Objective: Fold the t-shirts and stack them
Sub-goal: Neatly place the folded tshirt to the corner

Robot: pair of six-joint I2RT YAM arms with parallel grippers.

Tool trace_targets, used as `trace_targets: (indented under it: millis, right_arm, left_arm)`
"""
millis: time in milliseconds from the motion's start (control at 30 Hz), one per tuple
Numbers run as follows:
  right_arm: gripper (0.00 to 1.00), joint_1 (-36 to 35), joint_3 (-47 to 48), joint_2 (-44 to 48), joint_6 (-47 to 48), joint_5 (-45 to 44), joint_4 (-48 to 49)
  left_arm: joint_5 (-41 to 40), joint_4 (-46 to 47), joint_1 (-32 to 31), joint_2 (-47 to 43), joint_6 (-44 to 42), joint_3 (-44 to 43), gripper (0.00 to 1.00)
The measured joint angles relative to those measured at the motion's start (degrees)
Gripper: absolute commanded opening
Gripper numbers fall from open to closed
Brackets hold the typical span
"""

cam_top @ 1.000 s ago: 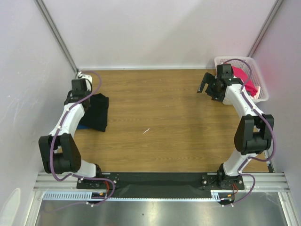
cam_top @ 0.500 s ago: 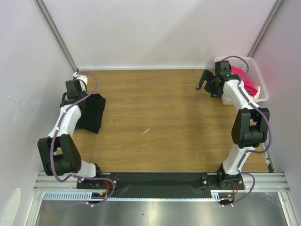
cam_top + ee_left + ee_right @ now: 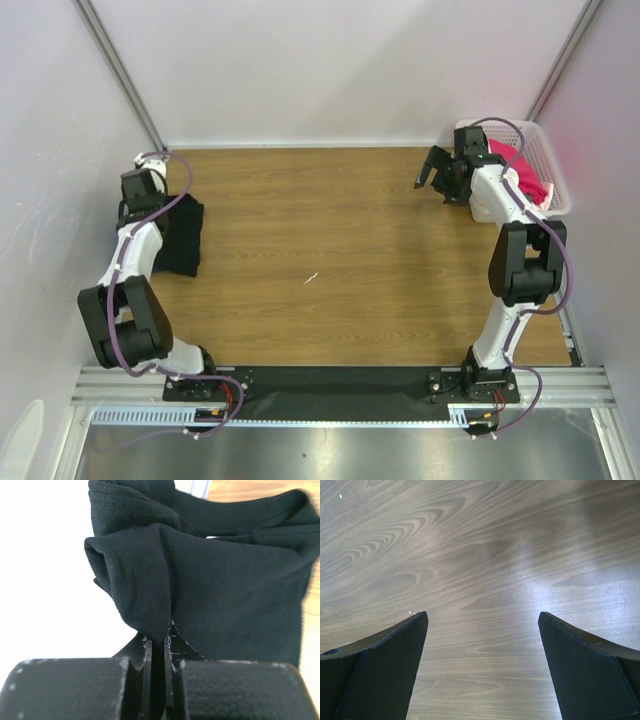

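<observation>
A black t-shirt (image 3: pixel 181 236) lies bunched at the far left of the wooden table, against the left wall. My left gripper (image 3: pixel 152 208) is shut on a fold of this black t-shirt (image 3: pixel 210 580), with cloth pinched between the jaws (image 3: pixel 159 645). My right gripper (image 3: pixel 432 170) is open and empty above bare wood (image 3: pixel 480 570) at the far right, beside the basket. A pink-red t-shirt (image 3: pixel 520 172) lies in the white lattice basket (image 3: pixel 545 150). White cloth shows there too.
White walls close in the table on the left, back and right. Metal posts stand in the back corners. A small pale speck (image 3: pixel 311 278) lies on the wood near the middle.
My left gripper has pulled the black t-shirt leftward toward the wall; the cloth is now narrower and further left. My right gripper has shifted slightly near the basket.
</observation>
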State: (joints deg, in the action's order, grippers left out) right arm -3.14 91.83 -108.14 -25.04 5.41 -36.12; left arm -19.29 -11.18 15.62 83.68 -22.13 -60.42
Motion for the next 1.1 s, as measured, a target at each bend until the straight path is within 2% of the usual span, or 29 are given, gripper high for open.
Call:
trace_targets:
  millis: [333,433,500,533,567,667,933,1100]
  right_arm:
    - [1.0,0.0,2.34,-1.88,-0.44,0.11,-0.7]
    - [1.0,0.0,3.48,-2.12,-0.46,0.24,-1.18]
    - [1.0,-0.02,4.22,-2.23,-0.48,0.26,-1.44]
    - [1.0,-0.04,4.59,-2.32,-0.48,0.28,-1.51]
    - [1.0,-0.09,4.83,-2.36,-0.52,0.31,-1.55]
    - [1.0,-0.42,5.64,-2.67,-0.63,0.57,-1.73]
    - [1.0,-1.64,6.05,-2.91,-0.61,1.77,-1.75]
    - [1.0,-1.99,6.14,-2.78,-0.59,2.62,-1.7]
  left_arm:
    - [0.0,4.31,5.75,6.64,2.49,0.74,0.0]
    - [-0.02,5.64,6.8,7.87,3.74,0.87,0.04]
    - [-0.63,6.75,7.87,9.22,4.68,0.87,0.27]
    - [-1.18,7.13,8.26,9.88,4.94,0.87,0.47]
    - [-1.86,7.58,8.63,10.71,5.27,0.87,0.76]
    - [-3.26,8.55,9.38,12.31,7.19,0.87,0.96]
    - [-1.79,6.27,9.53,11.15,13.16,0.37,0.98]
    - [0.11,3.17,6.73,3.76,18.03,0.44,1.0]
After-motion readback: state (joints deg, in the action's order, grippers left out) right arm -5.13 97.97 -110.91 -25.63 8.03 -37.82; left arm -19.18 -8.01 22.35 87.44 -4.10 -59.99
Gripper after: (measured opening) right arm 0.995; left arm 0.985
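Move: The left hand grips the top left part of the folded black t-shirt. The rest of it hangs and trails some 6 cm back and 7 cm to the right, about 6 cm lower. The blue t-shirt it is being stacked on lies beneath, centred about 7 cm back, 4 cm right and 9 cm below. The side wall rises roughly 10 cm to the left, level with the hand. From the right hand, the blue t-shirt is about 58 cm left, 15 cm back and 9 cm down. Left and down together, about 7 cm each way, the left hand carries its pinched edge of the black t-shirt towards the wall-side corner, turning some 15 degrees counter-clockwise. There the fingers open wide and let go, then the hand backs off up and to the right, roughly 4 cm each, fingers still spread. The empty, open right hand drifts some 3 cm left, slightly forward and up. ##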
